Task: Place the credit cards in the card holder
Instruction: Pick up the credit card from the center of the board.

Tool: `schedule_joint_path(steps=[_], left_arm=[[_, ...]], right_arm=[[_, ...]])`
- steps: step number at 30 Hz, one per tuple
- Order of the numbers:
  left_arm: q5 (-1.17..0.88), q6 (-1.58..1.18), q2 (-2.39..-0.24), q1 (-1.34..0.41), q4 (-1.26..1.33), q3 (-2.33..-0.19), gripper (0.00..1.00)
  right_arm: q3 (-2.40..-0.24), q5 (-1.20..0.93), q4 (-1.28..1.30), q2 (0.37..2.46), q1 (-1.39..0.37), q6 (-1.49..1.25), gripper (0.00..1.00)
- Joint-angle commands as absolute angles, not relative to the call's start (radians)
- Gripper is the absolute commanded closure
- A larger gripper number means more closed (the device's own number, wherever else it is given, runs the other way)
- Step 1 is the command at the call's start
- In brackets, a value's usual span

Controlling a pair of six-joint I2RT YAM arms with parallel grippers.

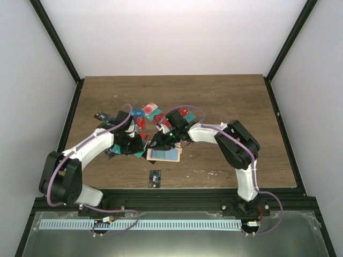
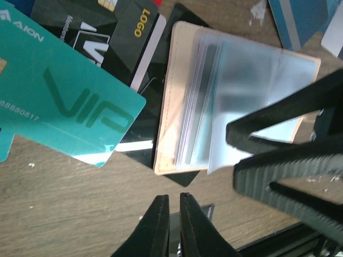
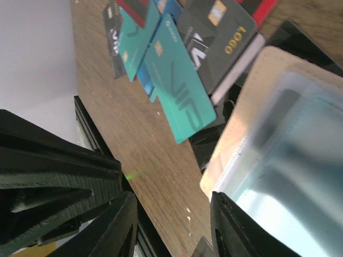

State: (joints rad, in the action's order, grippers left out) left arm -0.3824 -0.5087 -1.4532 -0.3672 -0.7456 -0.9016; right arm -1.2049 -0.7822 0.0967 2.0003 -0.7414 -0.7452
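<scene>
The card holder (image 1: 164,155) (image 2: 177,107) (image 3: 257,107) lies open on the wood, beige with clear sleeves that show card edges inside. A pile of credit cards (image 1: 147,115) lies behind it. A teal VIP card (image 2: 69,101) (image 3: 182,101) and a black LOGO card (image 2: 128,32) (image 3: 220,37) lie at its left edge. My left gripper (image 1: 140,144) (image 2: 174,206) hangs just off the holder's near-left corner, shut, with nothing between its tips. My right gripper (image 1: 159,143) (image 3: 177,225) stands open over the holder's edge, one finger (image 2: 278,123) above the clear sleeve and bare wood between the two fingers.
A lone black card (image 1: 155,178) lies near the table's front edge by the black rail. Another dark card (image 1: 99,115) sits far left. Red cards (image 1: 185,113) lie behind the right wrist. The two grippers are close together over the holder.
</scene>
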Motion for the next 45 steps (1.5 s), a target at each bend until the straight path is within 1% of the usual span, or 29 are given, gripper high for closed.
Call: schedule_joint_path(steps=[1, 4, 8, 16, 21, 26, 32, 39, 45], left_arm=[[-0.368, -0.491, -1.379, -0.364, -0.779, -0.852, 0.89], [-0.379, -0.497, -1.327, -0.366, -0.780, -0.803, 0.83], [-0.439, -0.499, -1.281, -0.380, -0.761, -0.725, 0.77], [-0.475, -0.547, -1.267, -0.475, -0.682, -0.622, 0.70], [-0.446, -0.580, -1.276, -0.534, -0.612, -0.606, 0.65], [-0.407, -0.596, -1.301, -0.537, -0.555, -0.613, 0.65], [-0.416, -0.597, -1.351, -0.556, -0.480, -0.598, 0.65], [-0.438, -0.577, -1.418, -0.588, -0.405, -0.617, 0.65], [-0.439, -0.570, -1.473, -0.649, -0.408, -0.630, 0.66]], right_arm=[[-1.263, -0.823, 0.126, 1.950, -0.746, -0.687, 0.60], [-1.240, -0.804, 0.150, 1.886, -0.746, -0.664, 0.59], [-1.137, -0.759, 0.150, 1.776, -0.746, -0.681, 0.57], [-0.818, -0.708, 0.061, 1.573, -0.758, -0.843, 0.52], [-0.692, -0.657, 0.026, 1.491, -0.839, -0.924, 0.47], [-0.582, -0.600, -0.017, 1.416, -0.905, -1.017, 0.42], [-0.443, -0.544, -0.144, 1.333, -0.986, -1.148, 0.37], [-0.371, -0.499, -0.215, 1.321, -1.053, -1.221, 0.35], [-0.334, -0.416, -0.259, 1.295, -1.107, -1.316, 0.33]])
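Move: Behind and to the right of the left hand lies the black VIP card: about 11 cm back, 5 cm right and 7 cm below. The card holder is some 9 cm to this hand's right and 2 cm ahead; the teal VIP card is about 4 cm to its left and 2 cm ahead, both on the table. From the right hand, the black VIP card lies roughly 14 cm back, 3 cm to the right and 6 cm below. Drawing back from beside the card holder, the left hand travels about 9 cm back while sinking, then eases 2 cm forward and slides some 5 cm right, still lowering, to the black VIP card's far end, its nearly shut fingers opening to a third. The right hand lifts 6 cm off the holder's area, then drops and retreats nearly 20 cm back and 10 cm right, opening wider. ##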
